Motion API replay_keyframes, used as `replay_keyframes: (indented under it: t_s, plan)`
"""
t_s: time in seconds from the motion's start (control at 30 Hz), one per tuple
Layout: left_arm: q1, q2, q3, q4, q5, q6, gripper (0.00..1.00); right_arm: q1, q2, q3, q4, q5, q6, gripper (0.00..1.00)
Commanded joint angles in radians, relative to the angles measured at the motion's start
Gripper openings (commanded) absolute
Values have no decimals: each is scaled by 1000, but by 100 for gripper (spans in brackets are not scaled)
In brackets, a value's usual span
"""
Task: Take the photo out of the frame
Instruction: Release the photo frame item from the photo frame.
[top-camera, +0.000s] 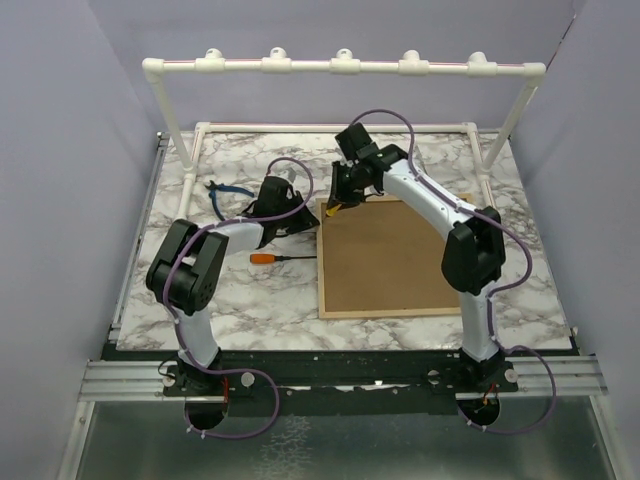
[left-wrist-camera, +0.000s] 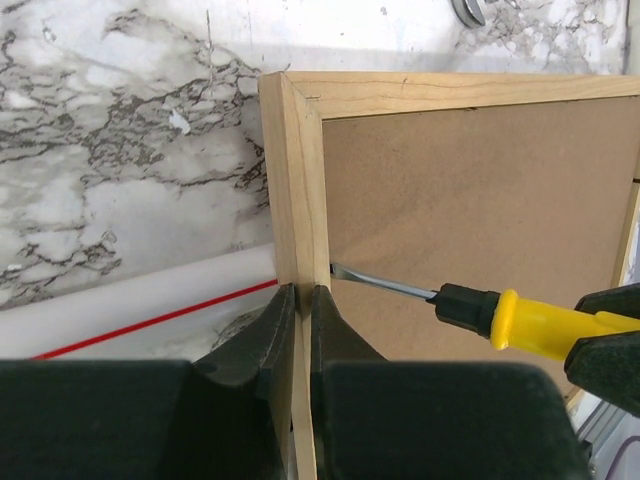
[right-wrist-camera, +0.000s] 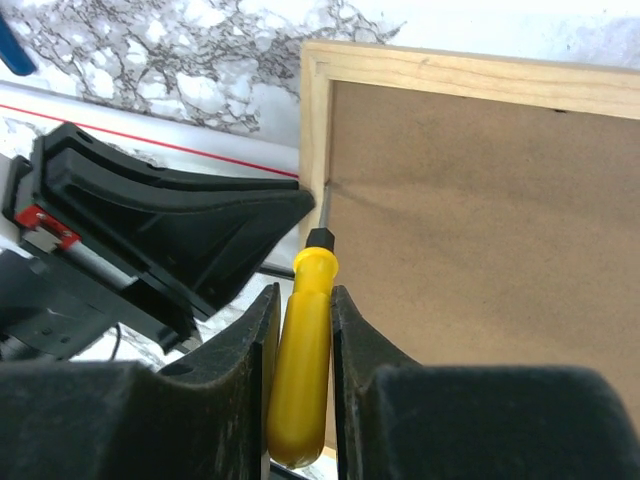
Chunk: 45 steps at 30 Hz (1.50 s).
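The frame (top-camera: 395, 260) lies face down on the marble table, its brown fibreboard back up inside light-wood edging. The photo is hidden under that back. My left gripper (left-wrist-camera: 300, 292) is shut on the frame's left wooden rail (left-wrist-camera: 295, 180), near the far-left corner. My right gripper (right-wrist-camera: 303, 290) is shut on a yellow-handled screwdriver (right-wrist-camera: 303, 350). The blade (left-wrist-camera: 380, 283) reaches the inner edge of that same rail, where the wood meets the back board, just beyond the left fingers. In the top view both grippers (top-camera: 312, 218) (top-camera: 340, 200) meet at this corner.
An orange-handled screwdriver (top-camera: 268, 258) lies on the table left of the frame. A blue-handled tool (top-camera: 225, 192) lies farther back on the left. A white PVC pipe rack (top-camera: 340, 66) spans the back and sides, and its low pipe (left-wrist-camera: 150, 300) passes close to the frame's corner.
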Motion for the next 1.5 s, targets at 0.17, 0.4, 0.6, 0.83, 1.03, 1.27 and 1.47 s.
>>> replay_keyframes:
  t_s: [0.17, 0.4, 0.6, 0.83, 1.03, 1.27, 1.47]
  plan:
    - [1, -86, -40, -94, 88, 14, 17, -141, -253, -342, 295, -340, 27, 0]
    - [1, -210, -97, -129, 30, 21, 39, -233, -498, -592, 380, -312, -49, 0]
    - [-15, -420, -183, -236, -65, 34, 48, -244, -750, -805, 461, -194, -126, 0]
    - [-54, -696, -249, -422, -181, 31, 83, -244, -1120, -1044, 557, -67, -174, 1]
    - [-56, -764, -271, -524, -227, -83, 99, -244, -1346, -1165, 534, 50, -165, 1]
    - [-51, -791, -288, -649, -255, -282, 99, -244, -1504, -1177, 379, 95, -118, 1]
    - [-43, -922, -385, -587, -215, -330, 99, -244, -1572, -1204, 325, 185, -49, 1]
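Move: The left hand already grips the photo frame's left rail; the frame's middle lies about 17 cm right and 8 cm back. From that hand the orange screwdriver lies some 8 cm left, 8 cm back and the blue pliers 20 cm left, 5 cm ahead. From the right hand the frame's middle is about 13 cm right, 5 cm back, 8 cm lower; its yellow screwdriver's tip is at the rail's inner edge, 4 cm ahead, 3 cm left, 7 cm below. Back and away on both sides: the left hand opens wide, lets go of the left rail and withdraws some 15 cm back and to the left, rising, then sinking partway. The right hand keeps hold of the yellow screwdriver, bringing its tip off the rail as it goes right over the frame, back and up, tilting its fingers upward about 45 degrees. ##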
